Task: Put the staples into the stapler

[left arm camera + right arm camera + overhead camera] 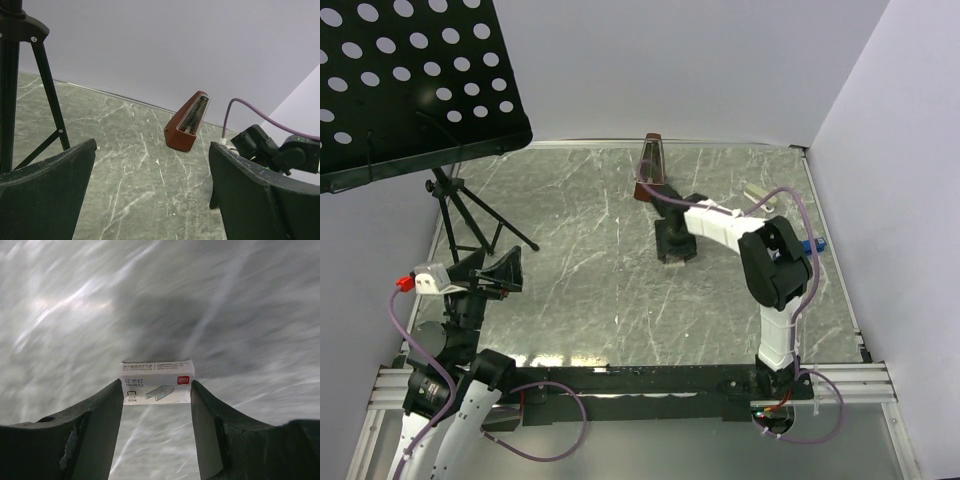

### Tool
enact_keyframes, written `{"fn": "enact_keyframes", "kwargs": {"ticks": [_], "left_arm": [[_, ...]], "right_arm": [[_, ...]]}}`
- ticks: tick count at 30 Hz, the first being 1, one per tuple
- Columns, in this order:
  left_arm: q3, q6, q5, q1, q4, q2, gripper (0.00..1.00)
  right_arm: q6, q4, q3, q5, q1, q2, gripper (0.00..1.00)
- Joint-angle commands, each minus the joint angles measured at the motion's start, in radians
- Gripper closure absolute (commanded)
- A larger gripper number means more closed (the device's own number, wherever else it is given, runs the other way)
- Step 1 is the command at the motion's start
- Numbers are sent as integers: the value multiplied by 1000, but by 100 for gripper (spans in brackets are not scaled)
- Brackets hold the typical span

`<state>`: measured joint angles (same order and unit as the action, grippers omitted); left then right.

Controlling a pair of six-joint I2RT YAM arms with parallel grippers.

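The staples (156, 382), a small white cardboard box with a red logo and a drawing of a staple strip, sit squeezed between the tips of my right gripper (156, 392). That gripper (675, 245) points down at the marble tabletop near the middle back. A reddish-brown metronome stands just beyond it by the back wall. It also shows in the left wrist view. My left gripper (505, 272) hovers at the left, open and holding nothing, its black fingers (45, 190) far apart.
A black music stand (410, 80) with tripod legs (470, 215) occupies the back left, close to my left arm. A small pale object (757, 190) lies at the back right. White walls enclose the table (590, 300) at the back and right.
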<state>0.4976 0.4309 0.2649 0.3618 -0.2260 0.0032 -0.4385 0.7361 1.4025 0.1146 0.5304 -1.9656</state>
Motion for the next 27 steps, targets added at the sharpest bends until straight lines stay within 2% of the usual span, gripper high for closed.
{"fn": "enact_keyframes", "kwargs": {"ticks": [1,11,18,22,27], "left_arm": [[9,-8,-26,3,25,-86,1],[22,0,-85,3,7,-11,1],[61,17,-136,3,-24,168,1],[111,52,-162,2,-85,302,1],[137,149,-228,0,-82,458,1]], "right_arm": [[-46,0,-53,-13,91,73,40],[-100,22,-108,22,249,116,36],[-97,10,-120,10,270,151,27],[-88,-7,-143,-1,270,235,20],[-68,-62,-214,-24,244,353,17]]}}
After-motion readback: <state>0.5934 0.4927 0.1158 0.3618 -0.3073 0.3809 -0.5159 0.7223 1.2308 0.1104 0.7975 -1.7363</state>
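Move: The right gripper already holds the staple box at table height; the bare patch it is bound for lies about 9 cm back and 6 cm left, 1 cm below. The metronome stands roughly 20 cm ahead and 3 cm left of that gripper, the pale green tool some 19 cm ahead and 24 cm right. From the high left gripper, the staple box is about 15 cm ahead, 38 cm right and 29 cm down. Drag the held staple box across the table with the right gripper, about 10 cm back and left, away from the metronome, turning slightly counter-clockwise and slowing at the end. Then open the fingers to let go of the box and rise straight off it. Late on, bring the open left gripper down, right and forward towards the box, tipping its fingers some 20 degrees downward. ##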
